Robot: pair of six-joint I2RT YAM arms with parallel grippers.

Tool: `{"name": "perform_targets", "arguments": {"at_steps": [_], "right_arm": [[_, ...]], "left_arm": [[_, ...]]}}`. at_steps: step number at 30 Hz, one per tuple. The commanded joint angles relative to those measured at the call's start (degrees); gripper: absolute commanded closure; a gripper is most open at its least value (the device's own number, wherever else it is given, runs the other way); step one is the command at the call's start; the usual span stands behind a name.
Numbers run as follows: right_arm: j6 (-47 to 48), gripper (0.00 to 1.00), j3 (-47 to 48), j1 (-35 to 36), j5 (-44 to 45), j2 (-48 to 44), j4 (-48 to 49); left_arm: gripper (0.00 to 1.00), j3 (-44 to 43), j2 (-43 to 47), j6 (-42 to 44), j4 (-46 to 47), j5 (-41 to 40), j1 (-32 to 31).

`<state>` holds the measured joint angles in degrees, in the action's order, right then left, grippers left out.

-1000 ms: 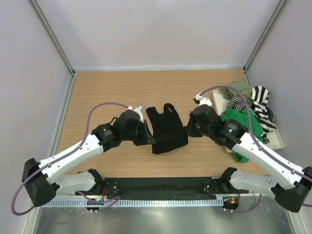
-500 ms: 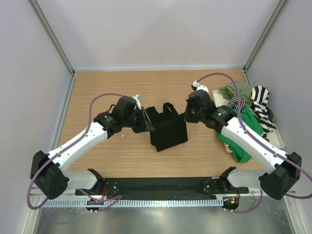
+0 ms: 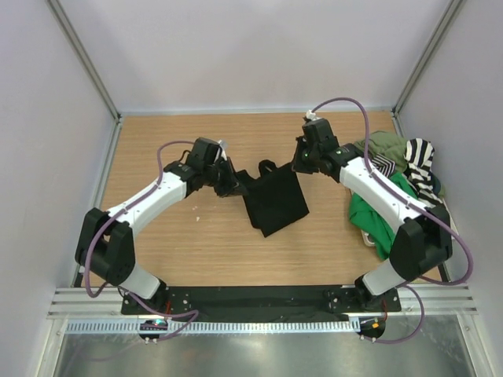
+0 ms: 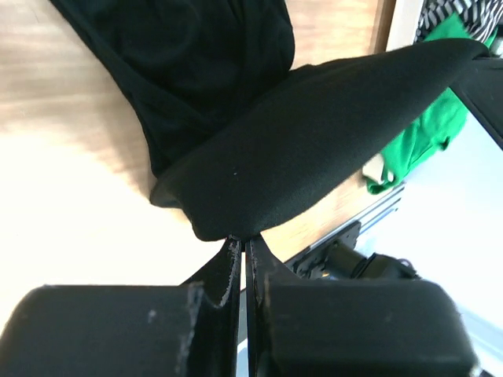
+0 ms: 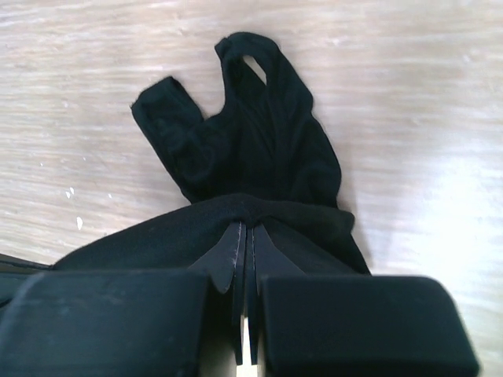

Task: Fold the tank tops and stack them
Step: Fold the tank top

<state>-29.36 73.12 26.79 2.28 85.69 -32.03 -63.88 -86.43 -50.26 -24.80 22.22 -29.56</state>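
The black tank top (image 3: 277, 203) lies mid-table, its near end raised off the wood. My left gripper (image 3: 236, 188) is shut on the cloth's left edge, and the left wrist view shows its fingertips (image 4: 242, 237) pinching a taut black fold (image 4: 314, 149). At the top's right edge my right gripper (image 3: 299, 167) is also shut. In the right wrist view its tips (image 5: 250, 222) clamp the black fabric (image 5: 259, 149), and the straps (image 5: 244, 55) lie flat on the table beyond. A green tank top (image 3: 376, 216), an olive one (image 3: 389, 145) and a striped one (image 3: 420, 163) are heaped at the right.
The heap rests on a white tray (image 4: 399, 22) by the right wall. Bare wooden tabletop (image 3: 173, 141) surrounds the black top. Grey walls (image 3: 236, 55) close in the far side and both sides. A black rail (image 3: 251, 300) runs along the near edge.
Both arms have reached farther from the near edge, carrying the black top's gripped edge up toward its straps. The garment has shifted and turned slightly.
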Motion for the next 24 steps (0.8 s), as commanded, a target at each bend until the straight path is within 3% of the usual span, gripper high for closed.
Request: {"name": "perform_targets", "arguments": {"at_steps": [1, 7, 15, 16, 17, 18, 19, 20, 22, 23, 24], "right_arm": [[1.94, 0.99, 5.44, -0.85, -1.41, 2.63, 4.43], [2.47, 0.99, 11.15, -2.17, -3.43, 11.68, 9.17], [1.33, 0.98, 26.26, -5.16, -10.37, 34.23, 23.22], [0.98, 0.91, 30.81, -5.25, -9.33, 36.63, 23.85], [-0.07, 0.75, 32.94, -5.6, -9.32, 39.0, 24.81], [-0.43, 0.5, 35.14, -5.52, -9.05, 44.16, 25.87], [-1.21, 0.45, 39.77, -5.6, -7.83, 46.13, 25.1], [-2.09, 0.43, 41.73, -5.78, -8.95, 47.89, 24.22], [-2.1, 0.43, 40.72, -5.78, -10.37, 46.61, 23.59], [-1.84, 0.42, 38.0, -5.61, -9.24, 44.76, 24.99], [-1.49, 0.33, 34.67, -5.69, -9.31, 42.65, 29.0]], "left_arm": [[1.0, -3.79, -2.23, 1.22, 3.79, 3.71, 2.04], [1.0, -8.01, -8.3, 0.78, 5.46, 5.9, 6.35], [0.97, -16.27, -24.81, -5.28, 15.03, 8.54, 15.75], [0.9, -19.24, -26.75, -6.16, 16.08, 8.46, 16.72], [0.71, -21.27, -31.38, -6.69, 18.53, 8.46, 18.12], [0.61, -23.64, -33.6, -6.69, 18.38, 8.28, 18.66], [0.51, -28.45, -35.71, -6.61, 17.68, 7.76, 19.19], [0.24, -30.41, -38.87, -6.61, 16.2, 8.1, 19.89], [0.02, -31.66, -38.55, -5.47, 16.1, 8.81, 19.81], [0.0, -30.96, -37.42, -4.51, 16.01, 7.68, 19.28], [0.0, -29.83, -34.27, -2.06, 15.49, 5.75, 19.1]]}}
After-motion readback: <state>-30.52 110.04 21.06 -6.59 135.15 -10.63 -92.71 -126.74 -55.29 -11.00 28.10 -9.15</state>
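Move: Both shut hands hold the lifted hem of the tank top. For the left hand, the left strap lies on the table about 15 cm ahead, 2 cm left and 12 cm below; the right strap is 4 cm farther out and 9 cm right of it. From the right hand, the right strap is some 13 cm ahead, 8 cm left and 15 cm below. The tank top's near end lies about 11 cm back from that hand and 2 cm left. Forward in a quickening sweep of over 20 cm, both hands carry the held hem over towards the straps, bearing some 7 cm left and sinking steeply later on, by roughly 8 to 10 cm. The left hand turns about 20 degrees counter-clockwise. Near the end of the sweep both grippers spring open, the left fully and the right more than halfway, letting go of the cloth. ##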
